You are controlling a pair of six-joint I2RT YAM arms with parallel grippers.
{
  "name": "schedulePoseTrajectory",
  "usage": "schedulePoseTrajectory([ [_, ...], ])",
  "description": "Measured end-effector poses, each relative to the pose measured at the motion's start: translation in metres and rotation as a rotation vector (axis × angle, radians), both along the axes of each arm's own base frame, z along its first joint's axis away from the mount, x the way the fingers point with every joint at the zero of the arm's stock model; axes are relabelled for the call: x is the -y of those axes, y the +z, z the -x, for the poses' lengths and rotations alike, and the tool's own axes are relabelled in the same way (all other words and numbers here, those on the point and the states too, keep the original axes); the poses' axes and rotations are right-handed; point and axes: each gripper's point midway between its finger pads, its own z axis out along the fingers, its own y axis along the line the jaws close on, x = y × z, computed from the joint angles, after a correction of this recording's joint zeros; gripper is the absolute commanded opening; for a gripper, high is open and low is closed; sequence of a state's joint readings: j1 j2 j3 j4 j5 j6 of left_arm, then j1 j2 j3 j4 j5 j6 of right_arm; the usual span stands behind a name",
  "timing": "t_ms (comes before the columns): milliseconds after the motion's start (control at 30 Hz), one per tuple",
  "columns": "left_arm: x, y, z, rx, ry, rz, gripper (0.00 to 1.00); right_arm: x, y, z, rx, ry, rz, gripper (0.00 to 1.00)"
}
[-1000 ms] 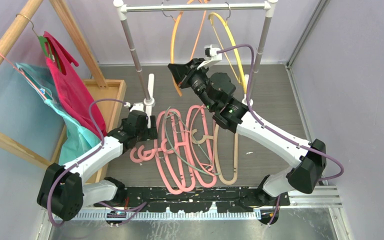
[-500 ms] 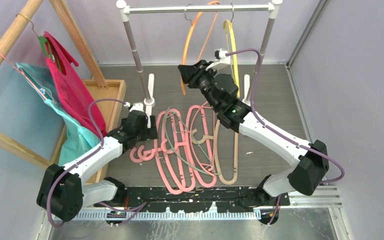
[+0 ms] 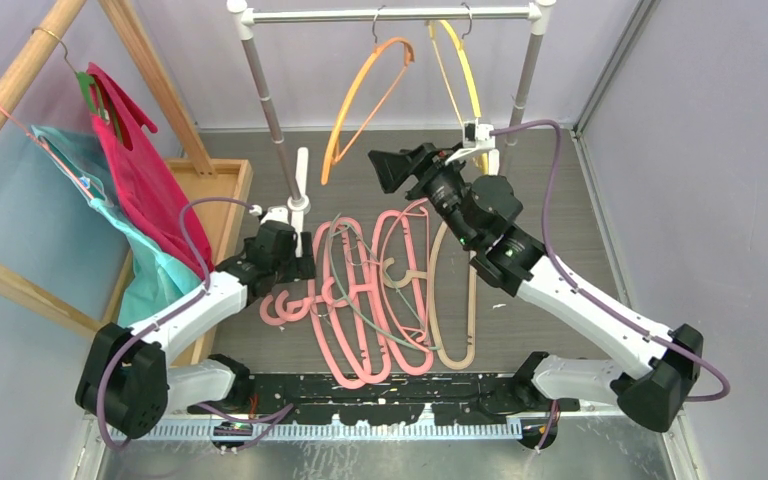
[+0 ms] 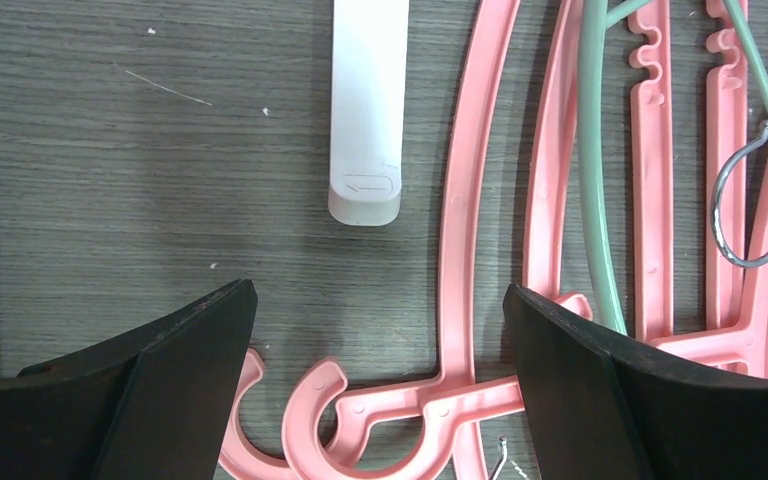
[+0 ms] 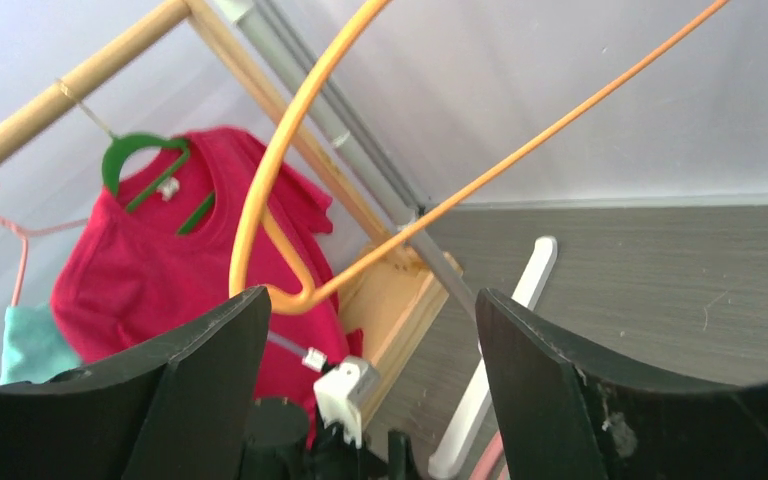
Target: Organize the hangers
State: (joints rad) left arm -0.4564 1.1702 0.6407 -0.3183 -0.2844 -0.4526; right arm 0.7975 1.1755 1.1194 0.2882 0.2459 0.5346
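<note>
An orange hanger (image 3: 365, 95) and a yellow hanger (image 3: 457, 60) hang by their hooks on the metal rail (image 3: 390, 15). Several thick pink hangers (image 3: 360, 378) lie on the floor with a beige hanger (image 3: 473, 300) at their right. A thin grey-green hanger (image 4: 592, 180) lies across the pink ones (image 4: 460, 200). My right gripper (image 3: 388, 165) is open in the air just right of the orange hanger (image 5: 290, 150), with nothing between its fingers. Low over the pink hooks, my left gripper (image 4: 380, 290) stands open and holds nothing.
A wooden rack at the left carries a green hanger with red cloth (image 3: 135, 170) and teal cloth (image 3: 110, 210). Its wooden base (image 3: 225, 185) lies beside my left arm. The rail's white foot (image 4: 365, 100) lies just ahead of the left gripper. Walls close both sides.
My right gripper has opened and let go of the orange hanger, then drawn back to the right. The orange hanger now hangs free, swung out to the left. The left arm has not moved.
</note>
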Motion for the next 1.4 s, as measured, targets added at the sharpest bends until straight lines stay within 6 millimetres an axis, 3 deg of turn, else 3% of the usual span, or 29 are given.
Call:
schedulePoseTrajectory([
  [100,0.000,-0.004,0.000,-0.012,0.000,-0.006,0.98,-0.005,-0.015,0.017,-0.009,0.047,0.061,0.77],
  [200,-0.001,-0.007,0.001,-0.023,0.000,-0.012,0.98,-0.024,-0.049,0.040,-0.046,0.116,0.164,0.75],
  [300,-0.001,-0.012,0.002,-0.040,0.000,-0.021,0.98,-0.051,-0.107,0.073,-0.105,0.215,0.325,0.72],
  [433,-0.001,-0.018,0.003,-0.058,0.001,-0.029,0.98,-0.070,-0.210,0.121,-0.211,0.354,0.594,0.68],
  [500,-0.001,-0.019,0.003,-0.063,0.001,-0.030,0.98,-0.061,-0.259,0.139,-0.272,0.393,0.718,0.66],
  [633,-0.001,-0.021,0.002,-0.066,0.003,-0.031,0.98,-0.028,-0.323,0.157,-0.370,0.407,0.878,0.66],
  [767,-0.001,-0.023,0.002,-0.071,0.003,-0.033,0.98,-0.006,-0.346,0.157,-0.407,0.360,0.956,0.66],
  [967,-0.001,-0.024,0.001,-0.073,0.003,-0.033,0.98,0.003,-0.351,0.148,-0.406,0.292,0.985,0.65],
  [1100,-0.001,-0.024,0.001,-0.072,0.003,-0.033,0.98,0.006,-0.369,0.146,-0.428,0.272,1.031,0.53],
  [1233,-0.001,-0.024,0.001,-0.072,0.003,-0.033,0.98,0.012,-0.386,0.146,-0.457,0.251,1.066,0.48],
  [1333,-0.001,-0.024,0.001,-0.072,0.003,-0.033,0.98,0.016,-0.390,0.145,-0.464,0.233,1.073,0.33],
  [1400,-0.001,-0.024,0.001,-0.072,0.003,-0.033,0.98,0.016,-0.390,0.145,-0.464,0.229,1.065,0.31],
])
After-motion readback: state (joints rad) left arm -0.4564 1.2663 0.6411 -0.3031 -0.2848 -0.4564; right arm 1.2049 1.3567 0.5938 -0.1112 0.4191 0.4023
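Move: From the right gripper, up near the rail, the near left side of the thin pink hanger lies about 15 cm back, 2 cm to the right and 40 cm below. At table level too, the green hanger's middle lies about 10 cm back and 3 cm left, the beige hanger's about 10 cm back and 12 cm right. From the left gripper, that pink side is some 23 cm to the right, 12 cm back and 5 cm below. Drop the empty right gripper about 39 cm, drawing it back some 15 cm from the rail towards the near left side of the thin pink hanger; bow left on the way, then return right. Swing the fingers from slightly upward to slanting steeply down, straddle the tube and roughly halve their opening. Lower the open left gripper about 2.5 cm. ##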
